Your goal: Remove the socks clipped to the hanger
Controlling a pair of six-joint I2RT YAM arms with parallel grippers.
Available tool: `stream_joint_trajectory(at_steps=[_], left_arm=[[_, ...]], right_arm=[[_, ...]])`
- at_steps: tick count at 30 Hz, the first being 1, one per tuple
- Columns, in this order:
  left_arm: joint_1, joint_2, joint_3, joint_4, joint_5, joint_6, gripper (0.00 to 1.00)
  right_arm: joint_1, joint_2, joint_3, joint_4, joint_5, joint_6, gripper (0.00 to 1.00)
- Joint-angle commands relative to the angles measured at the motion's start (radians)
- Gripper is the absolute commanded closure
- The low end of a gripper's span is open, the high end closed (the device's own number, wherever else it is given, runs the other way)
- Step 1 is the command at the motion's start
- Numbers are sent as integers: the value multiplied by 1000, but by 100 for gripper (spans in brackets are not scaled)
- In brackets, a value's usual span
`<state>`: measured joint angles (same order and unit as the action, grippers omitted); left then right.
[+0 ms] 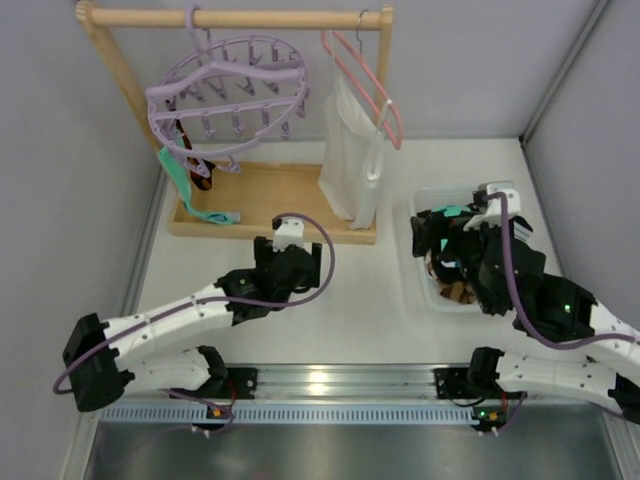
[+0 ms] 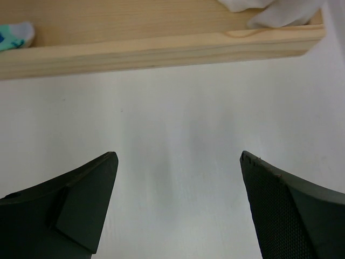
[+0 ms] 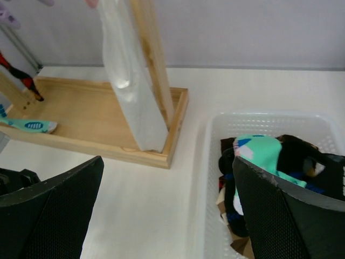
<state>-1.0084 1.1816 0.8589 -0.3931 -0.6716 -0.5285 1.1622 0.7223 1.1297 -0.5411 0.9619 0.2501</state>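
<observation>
The lavender hanger (image 1: 228,85) hangs from the wooden rail at the back left. A teal sock (image 1: 180,182) dangles from its left side, with the toe (image 2: 13,35) lying on the rack's wooden base. Beside it hangs a red-orange-black sock (image 1: 199,176), which the right wrist view also catches (image 3: 22,77). My left gripper (image 1: 290,240) is low over the table in front of the base, open and empty (image 2: 178,159). My right gripper (image 1: 438,232) is open high above the left part of the basket, holding nothing (image 3: 168,162).
A white basket (image 1: 425,295) on the right holds several socks, a teal one (image 3: 259,154) on top. A white sleeveless garment (image 1: 352,165) on a pink hanger (image 1: 365,85) hangs at the rack's right end. The wooden base tray (image 1: 270,195) spans the rack's foot.
</observation>
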Motion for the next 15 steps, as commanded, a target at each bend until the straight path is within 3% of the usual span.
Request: stream_joint_trajectory(at_steps=[1, 5, 8, 9, 10, 12, 15], left_arm=[[13, -140, -104, -54, -164, -106, 1], [125, -209, -153, -125, -103, -162, 2], [362, -211, -170, -116, 19, -160, 2], [460, -200, -166, -113, 1, -172, 1], [491, -194, -167, -96, -19, -174, 1], [551, -165, -181, 18, -32, -142, 1], [660, -88, -201, 262, 76, -18, 1]], right_arm=[[-4, 74, -34, 165, -164, -20, 0], [-19, 170, -84, 309, -338, -38, 1], [-33, 279, -61, 337, -399, -31, 1], [-35, 322, -59, 349, -407, -32, 1], [-36, 336, -59, 360, -432, -35, 0], [-42, 367, -61, 392, -462, -41, 1], [-55, 376, -74, 415, -505, -41, 1]])
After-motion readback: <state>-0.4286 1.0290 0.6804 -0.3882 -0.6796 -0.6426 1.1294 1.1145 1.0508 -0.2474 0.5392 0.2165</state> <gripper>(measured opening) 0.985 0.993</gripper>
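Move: The teal sock hangs about 22 cm to the left hand's left and 13 cm ahead, a couple of cm higher. The black-red sock hangs some 3 cm beyond the teal sock, about 2 cm to its right and 6 cm above it. From the right hand, the teal sock is roughly 50 cm left, 19 ahead and 19 below; the white cloth hangs about 17 cm left, 20 ahead and 13 below. Both open hands swing left towards the teal sock, turning counter-clockwise: left about 18 cm, right 16, also sinking. ##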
